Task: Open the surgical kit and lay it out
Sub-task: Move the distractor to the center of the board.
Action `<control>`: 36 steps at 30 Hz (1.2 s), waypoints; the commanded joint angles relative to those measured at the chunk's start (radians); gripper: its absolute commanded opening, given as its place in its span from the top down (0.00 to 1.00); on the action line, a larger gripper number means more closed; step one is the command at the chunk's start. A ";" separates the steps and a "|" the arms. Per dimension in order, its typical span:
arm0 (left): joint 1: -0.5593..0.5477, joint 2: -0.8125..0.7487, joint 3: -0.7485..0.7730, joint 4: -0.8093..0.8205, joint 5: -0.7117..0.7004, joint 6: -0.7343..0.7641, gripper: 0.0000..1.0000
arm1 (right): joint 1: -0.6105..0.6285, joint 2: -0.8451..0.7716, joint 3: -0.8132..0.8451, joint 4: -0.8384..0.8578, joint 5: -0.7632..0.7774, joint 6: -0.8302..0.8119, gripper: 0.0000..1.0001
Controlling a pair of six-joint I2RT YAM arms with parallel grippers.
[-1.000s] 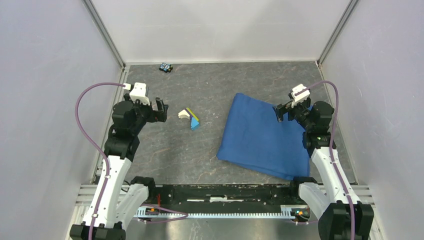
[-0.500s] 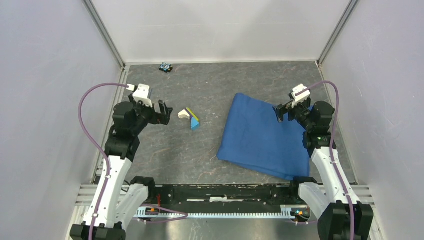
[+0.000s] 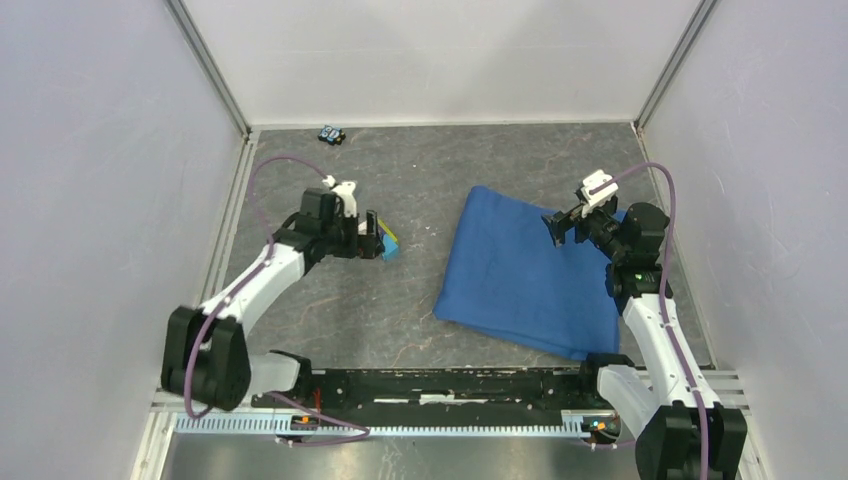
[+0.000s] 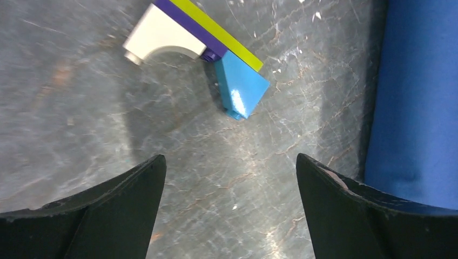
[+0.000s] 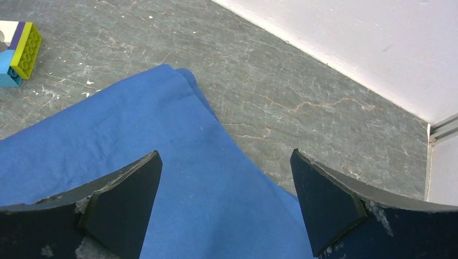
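Note:
The surgical kit is a folded blue cloth bundle lying right of centre on the grey table; nothing inside it shows. My right gripper hovers open above its far right corner. In the right wrist view the blue cloth fills the space under the right gripper, whose fingers are spread wide and hold nothing. My left gripper is stretched out over the table's middle left, open and empty. In the left wrist view the left gripper has bare table beneath it, with the kit's edge to the right.
A small white, purple, yellow and blue block toy lies just beyond the left fingertips, seen as the block toy and the block toy in the wrist views. A small dark object sits by the back wall. Walls enclose three sides.
My left arm has swung right and reached out from the left side to just short of the block toy. The right arm and the kit have barely moved.

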 commanded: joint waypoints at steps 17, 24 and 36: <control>-0.081 0.562 0.297 0.133 0.021 -0.287 0.31 | -0.008 0.027 0.003 0.017 -0.051 -0.043 0.02; -0.063 0.690 0.392 0.123 0.005 -0.315 0.41 | -0.009 0.034 0.008 0.003 -0.051 -0.055 0.02; 0.010 1.059 0.931 -0.097 0.122 -0.322 0.55 | -0.011 0.056 0.018 -0.011 -0.044 -0.066 0.02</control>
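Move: The distractor, a toy-block assembly, lies about 8 cm ahead of the open left hand, 4 cm to its right and 9 cm below. From the left hand, at much the same height as the distractor, the blue cloth's middle is roughly level and 38 cm right, and the toy car some 31 cm ahead and 10 cm left. From the idle right hand the distractor is about 6 cm ahead, 38 cm left and 20 cm below. Left hand dips 8 cm, sweeps some 17 cm forward and right, pinching and dragging the distractor's blue end. ##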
